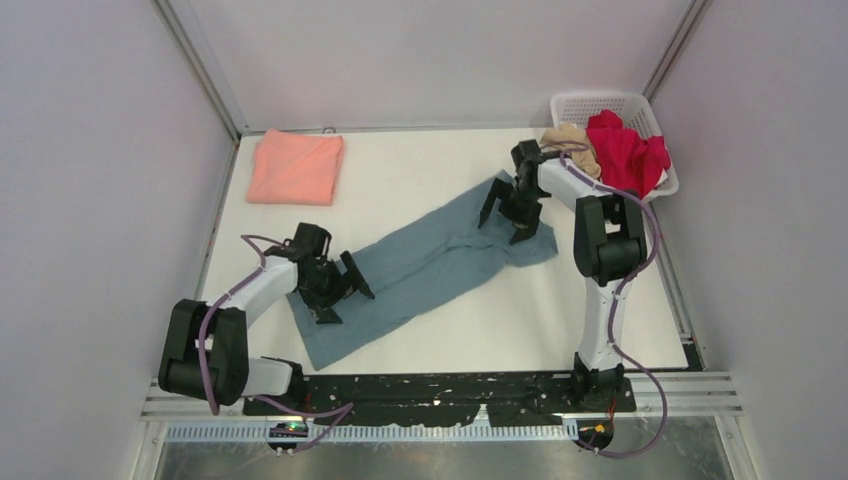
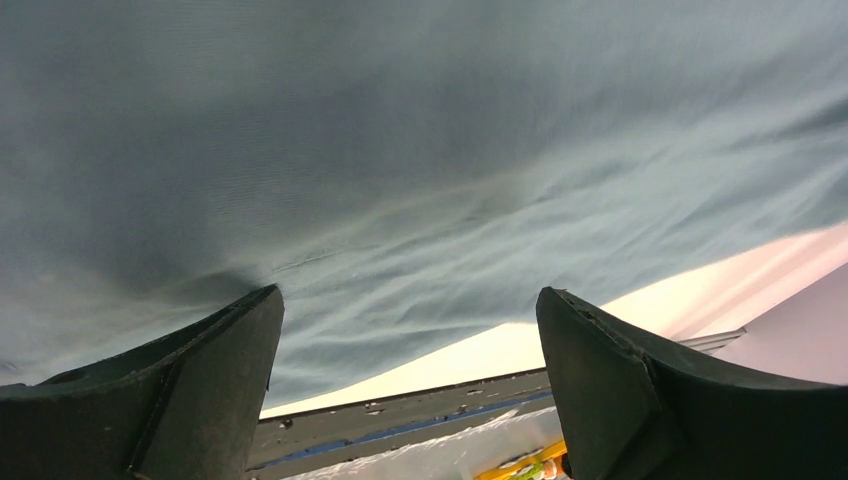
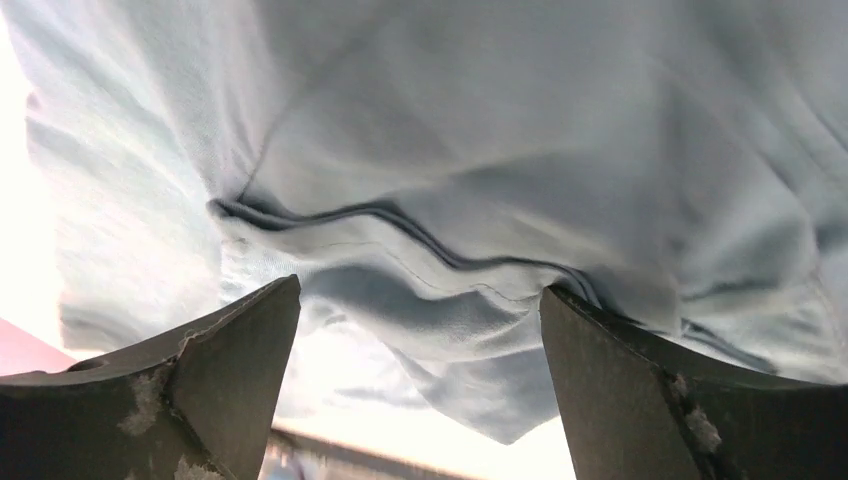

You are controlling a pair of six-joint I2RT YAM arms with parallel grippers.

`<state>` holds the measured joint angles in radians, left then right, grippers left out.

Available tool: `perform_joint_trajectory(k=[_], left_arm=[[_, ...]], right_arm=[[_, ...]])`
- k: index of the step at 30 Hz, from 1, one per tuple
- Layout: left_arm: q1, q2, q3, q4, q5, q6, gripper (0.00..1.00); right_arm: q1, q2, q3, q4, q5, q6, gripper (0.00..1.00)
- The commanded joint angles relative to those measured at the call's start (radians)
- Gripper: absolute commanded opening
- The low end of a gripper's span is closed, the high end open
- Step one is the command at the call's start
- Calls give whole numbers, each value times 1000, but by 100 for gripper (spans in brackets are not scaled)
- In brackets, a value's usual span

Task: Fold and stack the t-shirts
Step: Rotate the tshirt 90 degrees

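A slate-blue t-shirt (image 1: pixel 430 262) lies stretched in a long diagonal band across the white table, wrinkled at its far right end. My left gripper (image 1: pixel 343 298) stands open over its near left end, with the cloth (image 2: pixel 400 170) filling the left wrist view just beyond the spread fingertips (image 2: pixel 410 310). My right gripper (image 1: pixel 507 222) is open over the far right end, its fingertips (image 3: pixel 420 300) either side of a rumpled fold with a seam (image 3: pixel 400 250). A salmon-pink t-shirt (image 1: pixel 295 167) lies folded at the far left. Red (image 1: pixel 628 152) and beige (image 1: pixel 568 138) t-shirts are heaped in the basket.
A white lattice basket (image 1: pixel 605 104) stands at the far right corner of the table (image 1: pixel 420 165). Grey walls close in the left, right and back sides. The black mounting rail (image 1: pixel 450 392) runs along the near edge.
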<state>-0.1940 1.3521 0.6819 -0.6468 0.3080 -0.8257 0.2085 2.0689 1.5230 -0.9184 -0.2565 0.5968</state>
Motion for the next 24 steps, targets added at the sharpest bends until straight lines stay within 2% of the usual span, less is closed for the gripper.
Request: perform_joint_trajectory(k=[1, 7, 10, 14, 19, 24], left_arm=[[-61, -35, -30, 72, -22, -113, 100], [-228, -18, -54, 144, -59, -259, 100], [-319, -14, -71, 241, -67, -360, 100], [-460, 11, -85, 403, -96, -501, 100], [-619, 157, 10, 551, -174, -604, 100], [-720, 332, 169, 630, -175, -636, 100]], right_arm=[[-4, 142, 199, 299, 36, -127, 95], [23, 334, 475, 353, -35, -116, 95], [47, 448, 707, 313, -57, -99, 95], [89, 593, 924, 304, -95, -39, 95], [127, 601, 907, 532, -108, 81, 95], [162, 676, 990, 638, -74, 166, 95]])
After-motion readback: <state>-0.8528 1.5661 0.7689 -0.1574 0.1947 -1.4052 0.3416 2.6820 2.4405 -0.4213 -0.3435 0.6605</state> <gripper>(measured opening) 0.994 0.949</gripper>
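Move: Both open hands already rest on the blue t-shirt's two ends. The t-shirt's middle lies some 18 cm right and 8 cm ahead of the left hand; from the right hand it is about 22 cm left and 17 cm back. The folded pink shirt is about 43 cm ahead and 12 cm left of the left hand. The laundry basket's middle is roughly 25 cm ahead and 28 cm right of the right hand. Fingers still open on the t-shirt, left hand drags right 20 cm, right hand forward 25 and left 16. ##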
